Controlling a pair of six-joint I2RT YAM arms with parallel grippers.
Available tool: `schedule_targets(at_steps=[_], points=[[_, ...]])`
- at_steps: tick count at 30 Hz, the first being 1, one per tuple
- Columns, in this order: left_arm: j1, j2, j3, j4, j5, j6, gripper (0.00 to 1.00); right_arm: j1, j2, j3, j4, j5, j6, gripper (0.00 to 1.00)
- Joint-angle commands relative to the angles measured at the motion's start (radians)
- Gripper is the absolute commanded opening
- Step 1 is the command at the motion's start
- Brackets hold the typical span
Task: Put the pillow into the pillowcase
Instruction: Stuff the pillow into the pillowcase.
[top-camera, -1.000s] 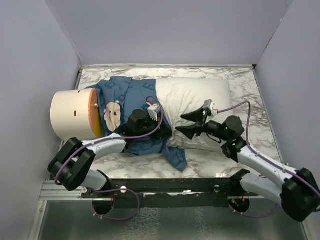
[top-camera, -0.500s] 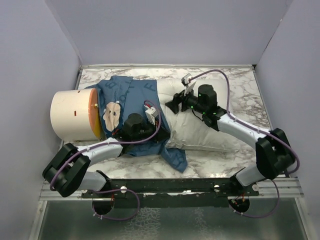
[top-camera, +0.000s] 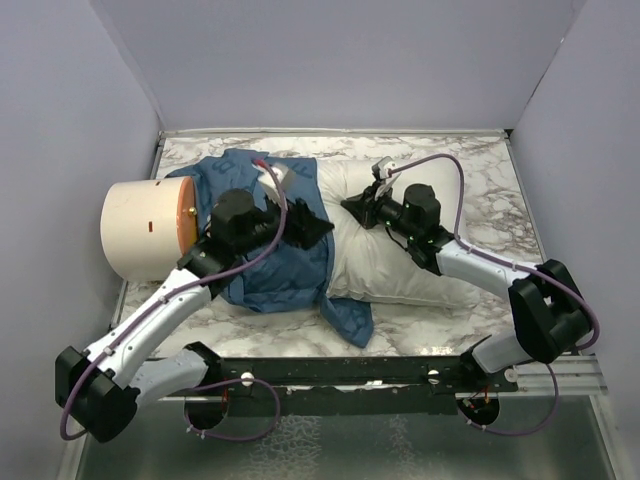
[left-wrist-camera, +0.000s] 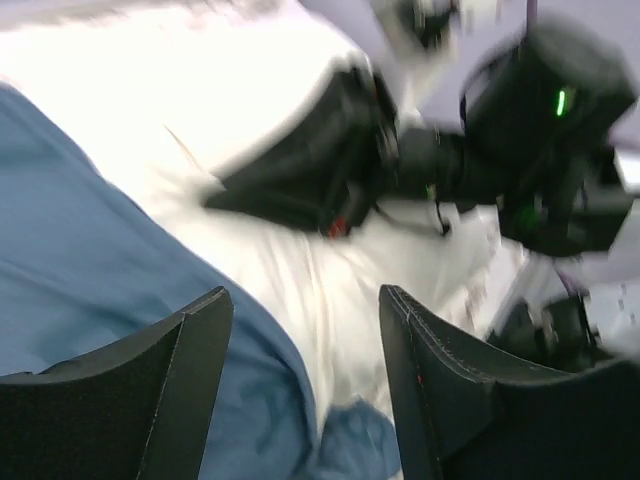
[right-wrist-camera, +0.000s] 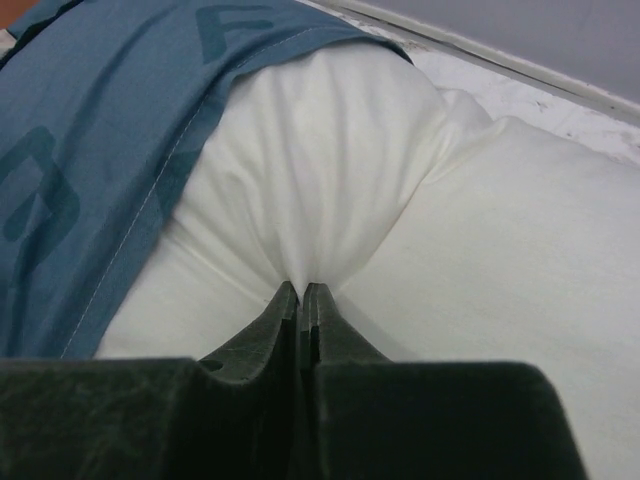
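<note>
The white pillow (top-camera: 410, 262) lies across the marble table, its left end tucked inside the blue pillowcase (top-camera: 275, 270). My right gripper (top-camera: 354, 206) is shut on a pinch of pillow fabric close to the pillowcase's mouth. In the right wrist view its jaws (right-wrist-camera: 301, 291) meet on gathered folds of the pillow (right-wrist-camera: 480, 230), and the pillowcase (right-wrist-camera: 100, 120) hem runs just to the left. My left gripper (top-camera: 312, 228) hovers open over the pillowcase edge. In the blurred left wrist view its fingers (left-wrist-camera: 195, 360) straddle the pillowcase (left-wrist-camera: 90, 270) and pillow (left-wrist-camera: 330, 270), holding nothing.
A cream cylinder with an orange end face (top-camera: 145, 228) lies on its side at the table's left, against the pillowcase. Lilac walls close in the table on three sides. A black rail (top-camera: 340, 375) carries the arm bases along the near edge.
My left gripper let go of the pillowcase, opened and swung up and back over it. My right gripper, open half a second ago, has shut on the pillow fabric.
</note>
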Motion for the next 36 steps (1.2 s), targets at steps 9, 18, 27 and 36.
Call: schedule_targets(at_steps=[9, 18, 27, 36], points=[[0.073, 0.507, 0.682, -0.528, -0.482, 0.187, 0.64, 0.006, 0.028, -0.099, -0.160, -0.050, 0.053, 0.01], [0.072, 0.714, 0.818, -0.607, -0.634, 0.262, 0.47, 0.005, 0.017, -0.110, -0.162, -0.057, 0.056, 0.01], [0.073, 0.704, 0.852, -0.605, -0.575, 0.255, 0.06, 0.006, 0.037, -0.112, -0.147, -0.064, 0.062, 0.01], [0.062, 0.636, 0.859, -0.464, -0.313, 0.179, 0.00, 0.006, 0.020, -0.046, -0.156, -0.069, 0.054, 0.01]])
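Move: From the left gripper, the far stretch of the pillowcase's hem lies about 18 cm ahead, 4 cm left and 5 cm below. The right gripper's pinch on the pillow is roughly 10 cm ahead, 6 cm right and 5 cm down; the pillow's exposed middle is some 23 cm right, level fore-and-aft, and the pillowcase's body some 17 cm left, also level. From the right gripper that hem spot is around 8 cm ahead and 9 cm left, at nearly its height. The left fingers end up pinching the pillowcase's far hem against the white pillow: partly open at first, the hand arcs about 18 cm forward and slightly left, rising some 7 cm before dropping to a little below its starting height, rolls left side up some 35 degrees and swings counter-clockwise, then shuts. The right gripper stays put, still pinching the pillow. ##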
